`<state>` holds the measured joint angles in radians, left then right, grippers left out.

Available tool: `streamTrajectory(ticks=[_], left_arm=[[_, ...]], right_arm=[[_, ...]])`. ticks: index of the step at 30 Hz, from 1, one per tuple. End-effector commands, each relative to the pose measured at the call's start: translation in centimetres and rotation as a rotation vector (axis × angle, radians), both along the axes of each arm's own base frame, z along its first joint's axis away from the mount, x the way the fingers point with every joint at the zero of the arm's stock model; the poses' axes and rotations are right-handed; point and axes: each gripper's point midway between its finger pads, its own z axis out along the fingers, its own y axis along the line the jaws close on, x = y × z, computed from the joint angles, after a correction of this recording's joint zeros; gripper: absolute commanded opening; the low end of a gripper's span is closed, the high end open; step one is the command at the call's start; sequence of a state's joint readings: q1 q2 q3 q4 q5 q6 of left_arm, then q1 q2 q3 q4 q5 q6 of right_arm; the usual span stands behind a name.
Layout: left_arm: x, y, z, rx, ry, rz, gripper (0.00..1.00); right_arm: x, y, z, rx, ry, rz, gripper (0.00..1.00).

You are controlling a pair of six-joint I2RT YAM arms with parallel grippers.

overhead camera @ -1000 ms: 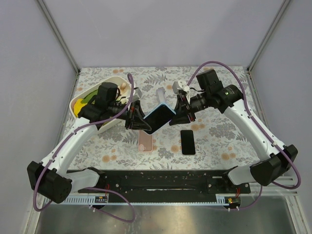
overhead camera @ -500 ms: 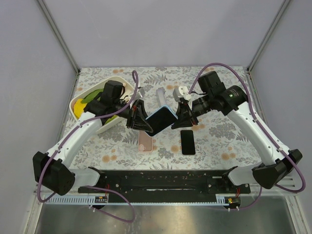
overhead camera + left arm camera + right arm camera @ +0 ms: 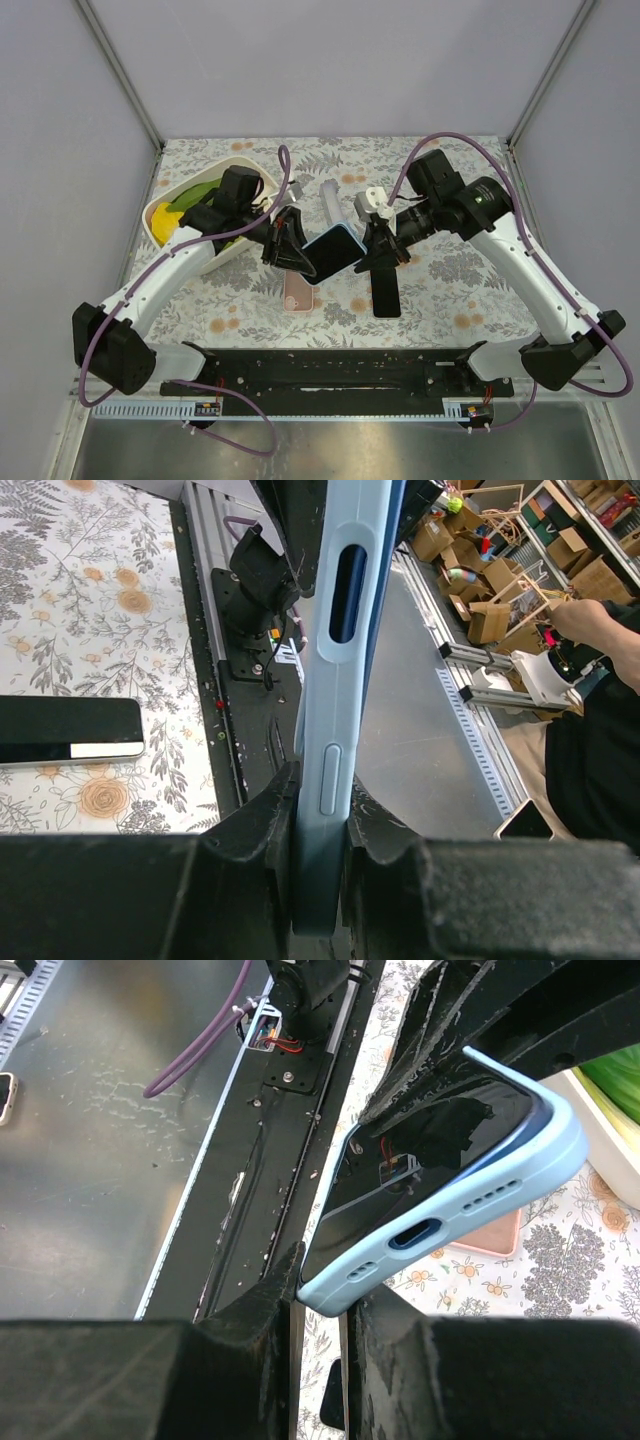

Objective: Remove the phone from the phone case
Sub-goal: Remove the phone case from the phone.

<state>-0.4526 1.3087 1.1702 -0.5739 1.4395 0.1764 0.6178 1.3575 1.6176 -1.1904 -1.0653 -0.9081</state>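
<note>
A phone in a light blue case is held in the air above the middle of the table, between both grippers. My left gripper is shut on the case's left end; in the left wrist view the case edge stands upright between the two fingers. My right gripper is shut on the case's right corner. In the right wrist view the case with its charging port shows, and the dark phone screen sits inside it.
A pink phone case and a bare black phone lie on the floral table under the grippers. A white bowl with yellow and green things stands at the left. A black rail runs along the near edge.
Both grippers with the cased phone have moved slightly lower and toward the near edge. The phone now tilts slightly less, and the right gripper hangs over the black phone.
</note>
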Motion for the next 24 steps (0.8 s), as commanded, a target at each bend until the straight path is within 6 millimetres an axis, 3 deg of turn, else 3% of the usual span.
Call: streamTrajectory(ticks=[1, 5, 12, 14, 17, 19, 24], left_arm=[[4.1, -1.1, -1.4, 0.093, -0.061, 0.152, 0.0], [3.6, -1.4, -1.5, 0.091, -0.061, 0.131, 0.0], [2.9, -1.2, -0.8, 0.073, -0.09, 0.117, 0.0], [2.7, -1.0, -0.6, 0.072, -0.108, 0.116, 0.0], [2.7, -0.4, -0.2, 0.07, -0.127, 0.126, 0.0], [2.8, 0.2, 0.4, 0.055, -0.147, 0.144, 0.0], [3.0, 1.5, 1.4, 0.032, -0.186, 0.184, 0.0]], right_arm=[[-6.0, 0.5, 4.6, 0.178, -0.031, 0.225, 0.0], [-6.1, 0.4, 4.5, 0.177, -0.04, 0.231, 0.0], [-4.6, 0.5, 2.0, 0.084, -0.037, 0.149, 0.0], [-3.5, 0.6, 1.1, 0.038, -0.036, 0.088, 0.11], [-1.5, 0.4, 0.2, -0.002, 0.003, -0.029, 0.43], [-0.4, 0.1, 0.5, 0.034, 0.052, -0.092, 0.54], [1.9, -0.4, 1.3, 0.107, 0.168, -0.22, 0.63]])
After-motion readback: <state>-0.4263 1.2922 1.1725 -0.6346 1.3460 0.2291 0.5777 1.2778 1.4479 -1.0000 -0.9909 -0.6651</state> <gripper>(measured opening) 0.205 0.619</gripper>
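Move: Both grippers already pinch the blue-cased phone. Its middle is about 6 cm right, 2 cm ahead and 1 cm above the left hand, and some 6 cm left, 3 cm ahead and 1 cm below the right, which grips the near right corner. On the table, about 31 cm below the right hand, the spare black phone lies roughly 10 cm right and 6 cm ahead, and the pink case about 14 cm left and 6 cm ahead. Keep both grippers pinched on the blue case and draw them about 1 cm back towards the base together. Then open the right fingers wide off the corner, sinking them about 2 cm and swinging them some 3 cm forward while that wrist turns about 10 degrees clockwise. Hold on with the left and carry the cased phone about 2 cm forward and 1 cm down. ##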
